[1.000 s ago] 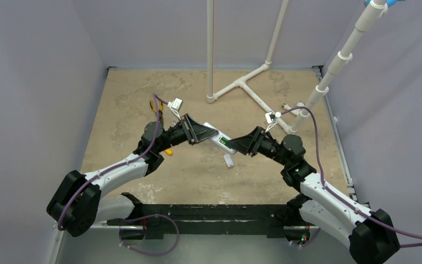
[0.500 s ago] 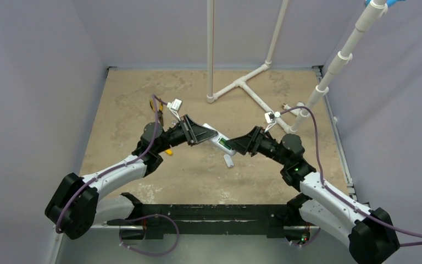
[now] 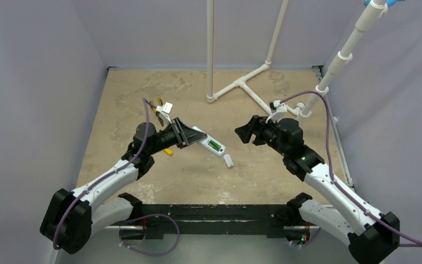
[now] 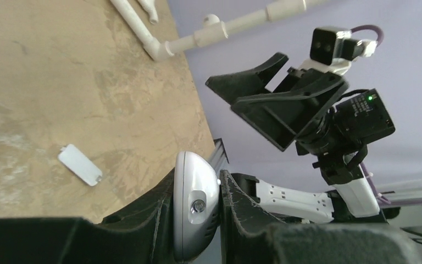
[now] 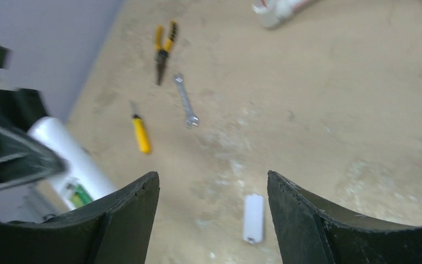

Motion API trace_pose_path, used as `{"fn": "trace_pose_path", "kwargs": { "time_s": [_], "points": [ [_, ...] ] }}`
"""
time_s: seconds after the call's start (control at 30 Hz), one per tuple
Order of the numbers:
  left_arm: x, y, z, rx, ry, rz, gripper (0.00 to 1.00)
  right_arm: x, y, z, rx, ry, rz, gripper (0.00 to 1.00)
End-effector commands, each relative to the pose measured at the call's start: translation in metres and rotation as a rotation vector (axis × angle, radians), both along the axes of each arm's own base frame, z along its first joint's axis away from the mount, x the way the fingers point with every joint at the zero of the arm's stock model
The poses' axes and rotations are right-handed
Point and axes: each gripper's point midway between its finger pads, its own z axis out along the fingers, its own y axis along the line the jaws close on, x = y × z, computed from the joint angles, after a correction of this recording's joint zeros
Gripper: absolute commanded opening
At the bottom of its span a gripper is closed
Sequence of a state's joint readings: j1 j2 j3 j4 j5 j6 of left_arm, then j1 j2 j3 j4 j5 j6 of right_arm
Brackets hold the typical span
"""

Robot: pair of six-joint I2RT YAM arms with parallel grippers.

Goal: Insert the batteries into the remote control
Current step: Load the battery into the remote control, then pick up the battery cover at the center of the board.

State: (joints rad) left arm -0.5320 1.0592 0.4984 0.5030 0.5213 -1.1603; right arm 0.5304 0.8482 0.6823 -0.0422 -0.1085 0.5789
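Note:
My left gripper [image 3: 185, 133] is shut on one end of the white remote control [image 3: 206, 142], holding it above the table. In the left wrist view the remote's rounded end [image 4: 196, 209] is clamped between both fingers. Green batteries [image 3: 214, 146] show in its open back compartment, and they appear again in the right wrist view as a green patch [image 5: 77, 195] on the remote [image 5: 68, 157]. My right gripper [image 3: 245, 132] hangs open and empty to the right of the remote, apart from it. In its own view the gripper [image 5: 211, 181] has only the table between its fingers.
A small white battery cover [image 3: 228, 160] lies on the table below the remote, also seen as a cover [image 5: 253, 218] between my right fingers. A silver wrench [image 5: 185, 102], yellow-handled pliers [image 5: 164, 49] and a yellow screwdriver [image 5: 140, 132] lie at the left. White pipes [image 3: 242, 85] stand behind.
My right gripper has opened wider and drawn back to the right, away from the remote. The left arm has pulled the remote to the left.

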Motion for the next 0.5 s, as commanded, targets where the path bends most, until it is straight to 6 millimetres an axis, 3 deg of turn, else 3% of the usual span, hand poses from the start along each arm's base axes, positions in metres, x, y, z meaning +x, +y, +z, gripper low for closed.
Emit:
{"fn": "trace_pose_path", "kwargs": {
  "time_s": [0.0,0.23,0.47],
  "points": [
    [0.015,0.033,-0.003,-0.011,-0.003,0.066,0.00,0.007,-0.033,-0.072,-0.275,0.123,-0.104,0.69],
    [0.030,0.068,-0.006,0.060,-0.012,0.148,0.00,-0.005,-0.012,-0.122,-0.368,0.188,-0.045,0.69],
    [0.031,0.070,-0.006,0.065,-0.003,0.152,0.00,-0.018,0.020,-0.154,-0.522,0.190,0.040,0.66]
  ]
}}
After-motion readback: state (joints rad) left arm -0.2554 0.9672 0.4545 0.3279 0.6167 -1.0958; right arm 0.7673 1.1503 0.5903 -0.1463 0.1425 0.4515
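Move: The white battery cover lies flat on the table about 24 cm below the open right hand, roughly 4 cm back and 4 cm to its left. The remote, in the left fingers with its battery bay showing, has its middle some 11 cm to the right hand's left, 4 cm back and near its height. From the left hand, the cover is about 8 cm right, 1 cm back and 23 cm down; the wrench lies some 9 cm left, 10 cm ahead. Keeping its pinch on the remote, the left hand carries it about 7 cm left, some 3 cm forward and slightly down, clearing the way. The right hand sinks fast, about 16 cm, towards the battery cover, easing right at first, then left and back, its wrist tilting some 30 degrees so the open fingers point more steeply down; they touch nothing yet. ##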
